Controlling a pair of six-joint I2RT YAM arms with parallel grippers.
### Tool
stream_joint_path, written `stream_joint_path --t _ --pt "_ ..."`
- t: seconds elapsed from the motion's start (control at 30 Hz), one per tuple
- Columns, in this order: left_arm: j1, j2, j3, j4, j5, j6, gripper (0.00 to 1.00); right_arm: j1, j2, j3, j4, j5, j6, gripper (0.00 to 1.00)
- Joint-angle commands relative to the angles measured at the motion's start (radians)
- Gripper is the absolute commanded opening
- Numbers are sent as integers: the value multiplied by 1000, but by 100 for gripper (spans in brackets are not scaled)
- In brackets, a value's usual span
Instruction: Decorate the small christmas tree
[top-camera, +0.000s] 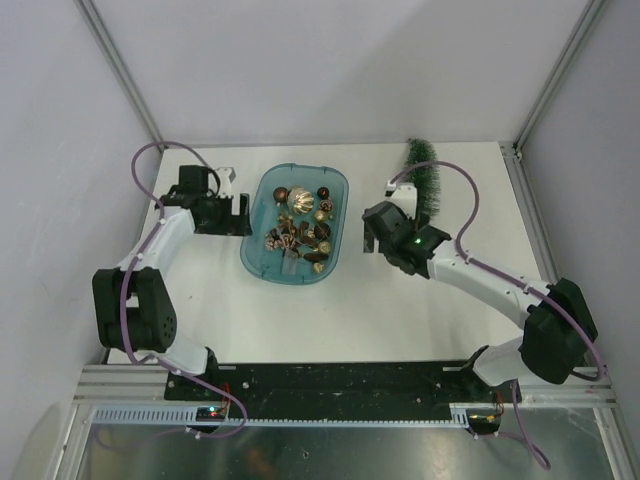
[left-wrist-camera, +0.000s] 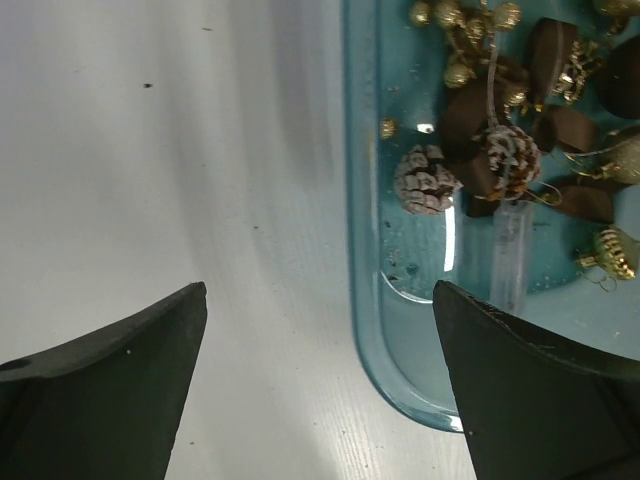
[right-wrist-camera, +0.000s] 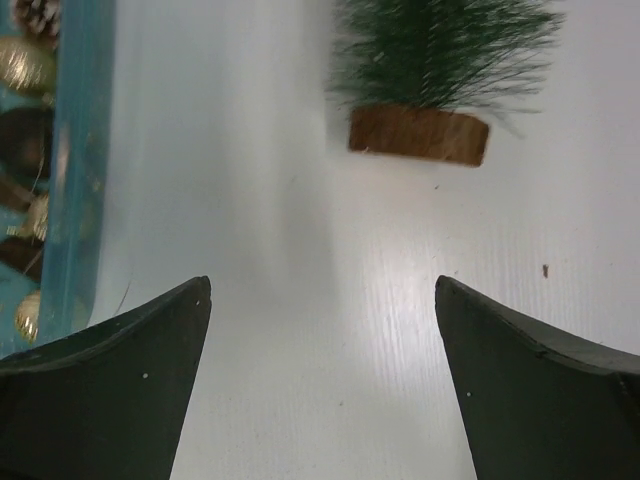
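The small christmas tree (top-camera: 425, 180), dark green with a brown base (right-wrist-camera: 418, 135), is at the back right of the table, its base end towards my right gripper (top-camera: 372, 232). That gripper (right-wrist-camera: 322, 282) hangs open over bare table just short of the base, with nothing between its fingers. A teal tray (top-camera: 338, 185) in the middle holds gold and brown ornaments and pinecones (left-wrist-camera: 425, 180). My left gripper (top-camera: 238, 213) is open at the tray's left side. In the left wrist view the left gripper (left-wrist-camera: 320, 290) straddles the tray's rim (left-wrist-camera: 362, 300) near a corner and holds nothing.
White enclosure walls with metal corner posts (top-camera: 125, 75) close in the table at the back and both sides. Bare tabletop (top-camera: 370, 310) lies between the tray and the arm bases. A frosted pinecone (left-wrist-camera: 512, 158) and a gold ornament (left-wrist-camera: 612, 252) lie deeper in the tray.
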Motion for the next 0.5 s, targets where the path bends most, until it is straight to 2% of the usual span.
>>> stream_joint_path --t 0.0,0.17,0.3,0.47 --pt "-26 -17 38 3 58 -4 100 -147 -35 37 102 10 -49 98" --pt "-27 -79 6 -8 63 22 100 -338 13 36 213 -21 -99 95" --pt "-27 -135 -26 -33 50 45 100 -405 79 36 315 0 -149 95" --pt "-27 -162 -45 -59 38 64 100 -478 114 36 454 -67 -180 94"
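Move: The tree stands about 7 cm ahead of the right hand and 6 cm to its right, its middle about level with the fingers. The ornament tray's middle is some 22 cm left and 10 cm ahead, about 12 cm lower; the brown bauble inside it lies 16 cm left and 8 cm ahead, 11 cm down. From the left hand the tree is roughly 42 cm right and 2 cm ahead, its middle slightly higher. Sweep the empty right gripper away from the tray, about 13 cm right and 10 cm forward, from the near left of the tree across to its right side, keeping nearly the same height. Turn the wrist some 20 degrees clockwise on the way and leave the fingers open. Meanwhile ease the open left gripper up and back by about 3 cm. ##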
